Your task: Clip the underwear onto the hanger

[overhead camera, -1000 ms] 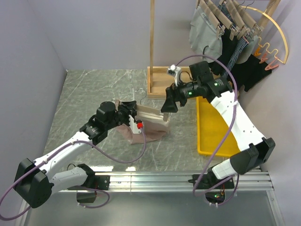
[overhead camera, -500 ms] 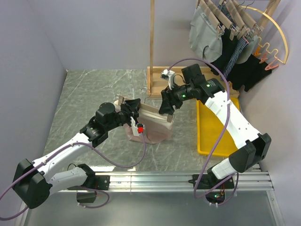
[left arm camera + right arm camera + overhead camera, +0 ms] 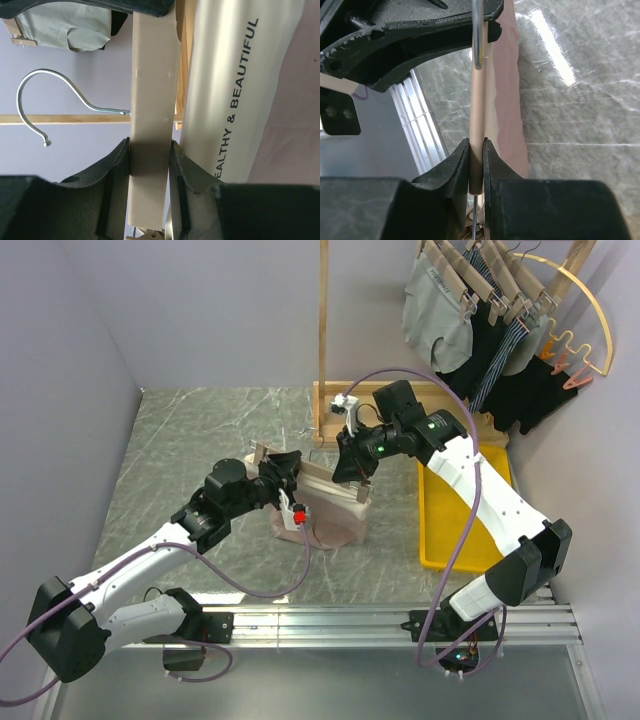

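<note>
The hanger [image 3: 318, 472], a slim light-wood bar, is held above the table between both grippers. My left gripper [image 3: 283, 472] is shut on the bar near its left end. In the left wrist view its jaws [image 3: 150, 150] clamp the flat bar [image 3: 152, 95], with the metal hook [image 3: 45, 95] to the left. My right gripper [image 3: 352, 472] is shut on the bar's right part, seen edge-on in the right wrist view [image 3: 476, 150]. The underwear [image 3: 328, 518], dusty pink, hangs below the bar. Its cream lettered waistband [image 3: 235, 90] lies beside the bar.
A yellow tray [image 3: 440, 530] lies right of the grippers. A wooden rack post [image 3: 323, 330] on a base stands behind them. Grey, black and striped garments [image 3: 440, 310] and a gold wire arch [image 3: 595, 315] hang at the top right. Walls close the left and back.
My right gripper has moved left toward the left gripper with the hanger. The underwear has come off the table and bunched up below the bar. The left gripper rose slightly.
</note>
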Available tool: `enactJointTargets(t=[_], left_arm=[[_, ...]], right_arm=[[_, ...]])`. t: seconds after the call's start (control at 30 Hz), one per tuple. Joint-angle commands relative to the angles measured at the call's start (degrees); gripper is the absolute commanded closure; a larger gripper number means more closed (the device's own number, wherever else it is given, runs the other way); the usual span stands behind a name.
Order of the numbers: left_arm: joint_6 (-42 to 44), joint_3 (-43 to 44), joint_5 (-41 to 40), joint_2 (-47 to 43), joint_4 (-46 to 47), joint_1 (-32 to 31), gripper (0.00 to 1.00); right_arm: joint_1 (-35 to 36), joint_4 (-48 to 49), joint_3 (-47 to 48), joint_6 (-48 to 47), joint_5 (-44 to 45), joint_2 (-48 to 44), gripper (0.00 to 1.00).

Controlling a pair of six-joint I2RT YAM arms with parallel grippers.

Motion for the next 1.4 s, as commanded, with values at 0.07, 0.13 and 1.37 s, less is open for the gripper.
enactJointTargets(t=[0.07, 0.13, 1.37], left_arm=[[-2.4, 2.8, 1.2, 0.4, 4.2, -0.2, 0.94], [-3.7, 3.1, 0.7, 0.5, 4.4, -0.2, 0.83], [-73.5, 32.5, -5.3, 8.6, -30.6, 8.5, 0.01]], right_arm=[[0.4, 1.0, 0.6, 0.3, -1.4, -1.1, 1.0], [0.1, 1.8, 1.0, 1.1, -1.0, -1.3, 1.0], [-23.4, 4.2, 45.2, -1.5, 30.0, 14.0, 1.0]])
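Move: Both hands already hold the hanger with the pink underwear, the two grips some 13 cm apart; its middle is about 6 cm to the left hand's right. From the right hand, the free spot on the rack rail is about 38 cm ahead, 13 cm right and 28 cm up. The grey underwear hangs about 35 cm ahead of that hand, 19 cm right and 15 cm higher; the rack's left post is 38 cm ahead, 6 cm left. From the left hand, the rail spot is roughly 33 cm ahead, 26 cm right and 28 cm up. The left fingers open wide and let go of the hanger; that hand lifts about 13 cm, then sinks halfway back while tipping its fingers steeply down. The right keeps its pinch on the other end, carrying the hanger forward and right, then increasingly upward towards the rack rail, roughly 20 cm each way, swinging clockwise some 45 degrees. ##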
